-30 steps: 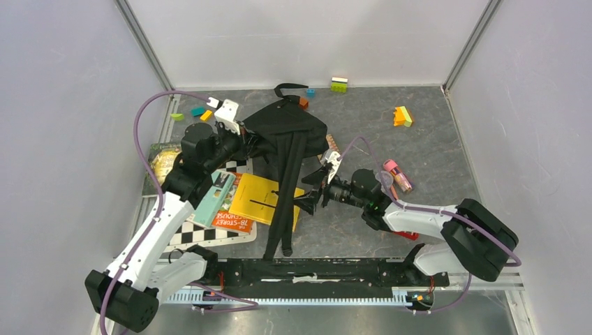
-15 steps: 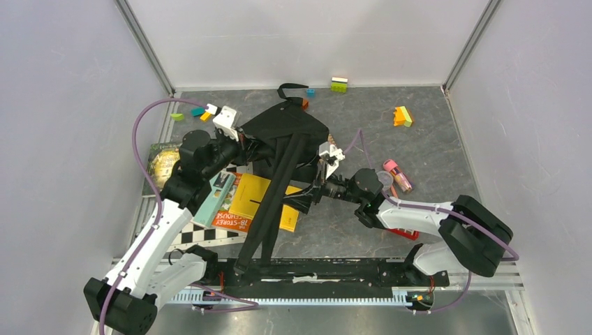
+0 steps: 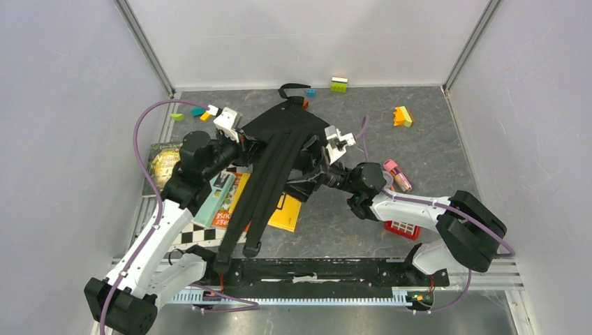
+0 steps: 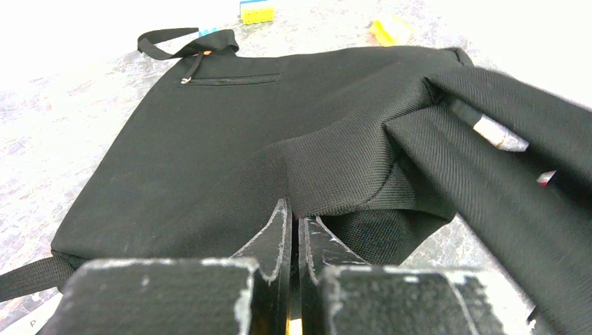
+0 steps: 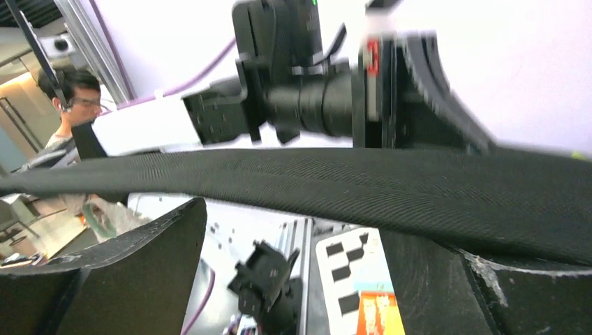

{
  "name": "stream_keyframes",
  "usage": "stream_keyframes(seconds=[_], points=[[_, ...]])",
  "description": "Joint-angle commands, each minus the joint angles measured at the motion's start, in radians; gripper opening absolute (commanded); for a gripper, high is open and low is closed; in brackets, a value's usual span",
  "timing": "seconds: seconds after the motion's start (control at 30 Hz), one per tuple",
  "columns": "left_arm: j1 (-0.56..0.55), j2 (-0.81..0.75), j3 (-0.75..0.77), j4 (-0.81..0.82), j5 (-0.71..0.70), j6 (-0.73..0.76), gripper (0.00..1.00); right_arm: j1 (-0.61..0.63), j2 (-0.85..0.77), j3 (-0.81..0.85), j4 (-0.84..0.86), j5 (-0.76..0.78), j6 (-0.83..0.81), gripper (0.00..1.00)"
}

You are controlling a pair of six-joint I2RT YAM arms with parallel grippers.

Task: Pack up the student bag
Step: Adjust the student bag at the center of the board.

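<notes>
The student bag (image 3: 286, 129) is a large black backpack mid-table, its near part held up off the table by my left gripper, its two long straps (image 3: 258, 195) running down-left toward the near rail. My left gripper (image 3: 246, 145) is at the bag's left edge. In the left wrist view this gripper (image 4: 294, 213) is shut on a fold of the bag's fabric (image 4: 230, 132). My right gripper (image 3: 307, 167) sits at the bag's near right side, under the straps. Seen from the right wrist, its fingers (image 5: 139, 258) stand wide apart and a strap (image 5: 349, 188) lies across their tips, not pinched.
Partly under the straps lie a yellow book (image 3: 287, 213), an orange book (image 3: 227, 220), a teal case (image 3: 216, 195) and a checkered board (image 3: 183, 234). A green book (image 3: 162, 159) is at the left edge. A pink marker (image 3: 396, 174), a red item (image 3: 402, 228) and toy blocks (image 3: 402, 116) lie right.
My right gripper has moved up and left toward the bag, carrying the straps with it. The strap ends have swung leftward across the books. The left gripper keeps its hold.
</notes>
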Motion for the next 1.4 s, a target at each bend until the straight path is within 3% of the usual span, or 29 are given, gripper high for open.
stream_keyframes(seconds=[0.0, 0.17, 0.33, 0.53, 0.67, 0.83, 1.0, 1.1, 1.37], points=[[-0.003, -0.039, 0.006, 0.087, 0.081, -0.04, 0.02, 0.0, 0.002, 0.137, 0.056, 0.097, -0.047, 0.97], [-0.003, -0.069, -0.004, 0.1, 0.072, -0.044, 0.02, -0.042, 0.006, 0.182, 0.018, 0.266, -0.082, 0.98], [-0.002, -0.071, -0.008, 0.111, 0.095, -0.051, 0.02, -0.124, 0.081, 0.35, -0.233, 0.35, -0.115, 0.98], [-0.003, -0.069, -0.008, 0.115, 0.105, -0.059, 0.02, -0.255, 0.256, 0.631, -0.629, 0.243, -0.086, 0.97], [-0.003, -0.071, -0.005, 0.11, 0.096, -0.057, 0.02, -0.305, 0.278, 0.697, -0.715, 0.145, -0.085, 0.98], [-0.003, -0.074, 0.004, 0.078, 0.003, -0.049, 0.02, -0.329, 0.164, 0.681, -0.745, 0.091, -0.182, 0.98], [-0.003, -0.078, 0.004, 0.071, -0.047, -0.045, 0.02, -0.33, 0.01, 0.646, -0.924, 0.189, -0.318, 0.98], [-0.002, -0.075, 0.004, 0.073, -0.054, -0.053, 0.02, -0.331, -0.088, 0.6, -1.028, 0.313, -0.307, 0.98], [-0.002, -0.074, 0.014, 0.069, -0.067, -0.077, 0.02, -0.332, -0.29, 0.424, -1.144, 0.425, -0.238, 0.98]])
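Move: Ahead of the right hand by about 25 cm, 6 cm to its left and some 17 cm lower is the middle of the student bag. The bag's two straps already lie across the right hand's open fingers, their middle about 7 cm back and 13 cm to the left; the yellow book is on the table 9 cm ahead and 15 cm left. From the left hand, which pinches the bag's edge, the bag's middle is about 15 cm ahead, 13 cm right and 14 cm lower. Flinging the straps forward over the bag, the right hand rises some 9 cm while sweeping about 25 cm forward, dips about 7 cm beyond, and turns some 30 degrees clockwise. With fingers open throughout, it then comes free of the straps, drawing back, right and up by about 10 cm each. The left hand keeps its pinch on the bag's edge, barely shifting. ##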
